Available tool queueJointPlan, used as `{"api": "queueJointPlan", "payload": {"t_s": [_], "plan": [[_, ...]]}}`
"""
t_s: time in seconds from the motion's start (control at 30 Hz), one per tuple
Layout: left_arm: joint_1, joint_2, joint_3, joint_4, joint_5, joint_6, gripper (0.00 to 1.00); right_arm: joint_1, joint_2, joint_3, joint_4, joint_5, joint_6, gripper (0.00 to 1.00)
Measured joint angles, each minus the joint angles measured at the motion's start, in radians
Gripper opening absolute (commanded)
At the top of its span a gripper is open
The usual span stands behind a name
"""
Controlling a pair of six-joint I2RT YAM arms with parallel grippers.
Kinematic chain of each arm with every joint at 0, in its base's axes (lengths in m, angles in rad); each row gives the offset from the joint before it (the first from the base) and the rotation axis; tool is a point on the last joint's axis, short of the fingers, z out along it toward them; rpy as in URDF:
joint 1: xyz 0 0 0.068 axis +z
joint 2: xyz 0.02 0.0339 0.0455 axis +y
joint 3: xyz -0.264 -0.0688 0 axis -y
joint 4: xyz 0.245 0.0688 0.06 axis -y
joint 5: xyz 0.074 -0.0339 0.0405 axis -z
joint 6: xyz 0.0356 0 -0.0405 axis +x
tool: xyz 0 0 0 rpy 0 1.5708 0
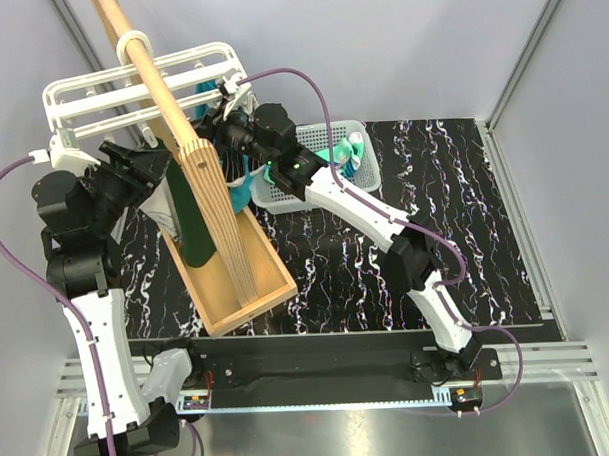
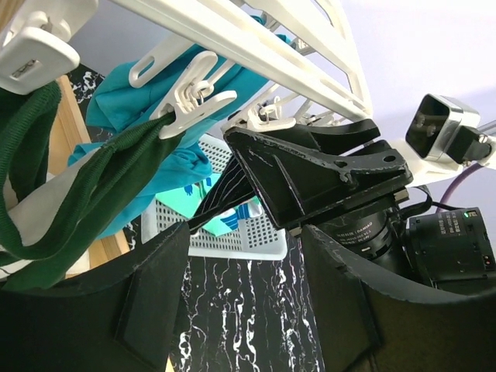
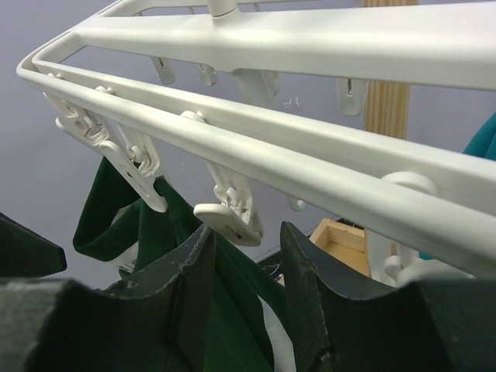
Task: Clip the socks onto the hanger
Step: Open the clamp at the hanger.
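Observation:
The white hanger (image 1: 80,96) hangs by its loop on the wooden pole, its bars filling the top of the right wrist view (image 3: 310,163). My right gripper (image 3: 246,232) sits right under one clip (image 3: 231,218), fingers apart, with dark green fabric showing in the gap; contact is unclear. A thin black pinstriped piece (image 2: 225,190) trails down from beside the right gripper (image 1: 221,131). Mint green socks (image 1: 344,152) lie in the basket, also seen in the left wrist view (image 2: 232,221). My left gripper (image 2: 244,240) is open and empty, just left of the hanger's underside (image 1: 148,173).
A long dark green garment (image 1: 189,217) and a teal cloth (image 2: 132,101) hang from clips. The wooden pole (image 1: 154,83) rises from a slatted stand in a wooden tray (image 1: 257,290). The grey mesh basket (image 1: 283,194) sits behind on the black marble table.

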State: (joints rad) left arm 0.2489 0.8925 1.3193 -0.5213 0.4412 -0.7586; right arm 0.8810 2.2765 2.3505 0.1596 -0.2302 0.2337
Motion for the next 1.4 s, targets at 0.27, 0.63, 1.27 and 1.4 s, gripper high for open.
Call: {"api": "queueJointPlan", "payload": {"t_s": [0.27,0.63,1.27,1.4], "plan": [[0.000,0.013,0.000,0.002,0.016,-0.007,0.64,0.000,0.000,0.002,0.000,0.002,0.022,0.25],[-0.004,0.040,0.000,0.045,0.058,-0.018,0.64,0.000,-0.002,-0.016,0.007,0.004,0.040,0.00],[-0.214,0.206,0.096,0.141,-0.091,-0.055,0.66,0.000,-0.145,0.002,-0.337,-0.021,-0.071,0.00],[-0.240,0.214,0.103,0.158,-0.139,-0.066,0.66,0.000,-0.145,0.008,-0.350,-0.024,-0.083,0.00]]}}
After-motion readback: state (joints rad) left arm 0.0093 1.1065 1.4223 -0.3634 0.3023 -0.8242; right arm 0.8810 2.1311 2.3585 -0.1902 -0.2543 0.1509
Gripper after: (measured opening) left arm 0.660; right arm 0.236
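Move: The hanger clamp stands almost between the right hand's parted fingertips, about 2 cm to that hand's left, level fore and aft, and 1 cm above. From the left hand the same clamp is some 11 cm ahead, 4 cm to the right and 2 cm higher. Another clamp, holding the green cloth, stands about 8 cm ahead of the left hand and 2 cm to its left. A third, the right-hand clamp, is roughly 5 cm ahead of the right hand and 6 cm to its right. The right fingers pinch the hanger clamp's lower end, then keep their grip while that hand draws about 5 cm to the right and back, its fingertips tipping down some 10 degrees. The left hand, fingers staying open, reaches forward and right, roughly 8 cm in all, ending with a slight rise as it comes close beside the gripped clamp. ##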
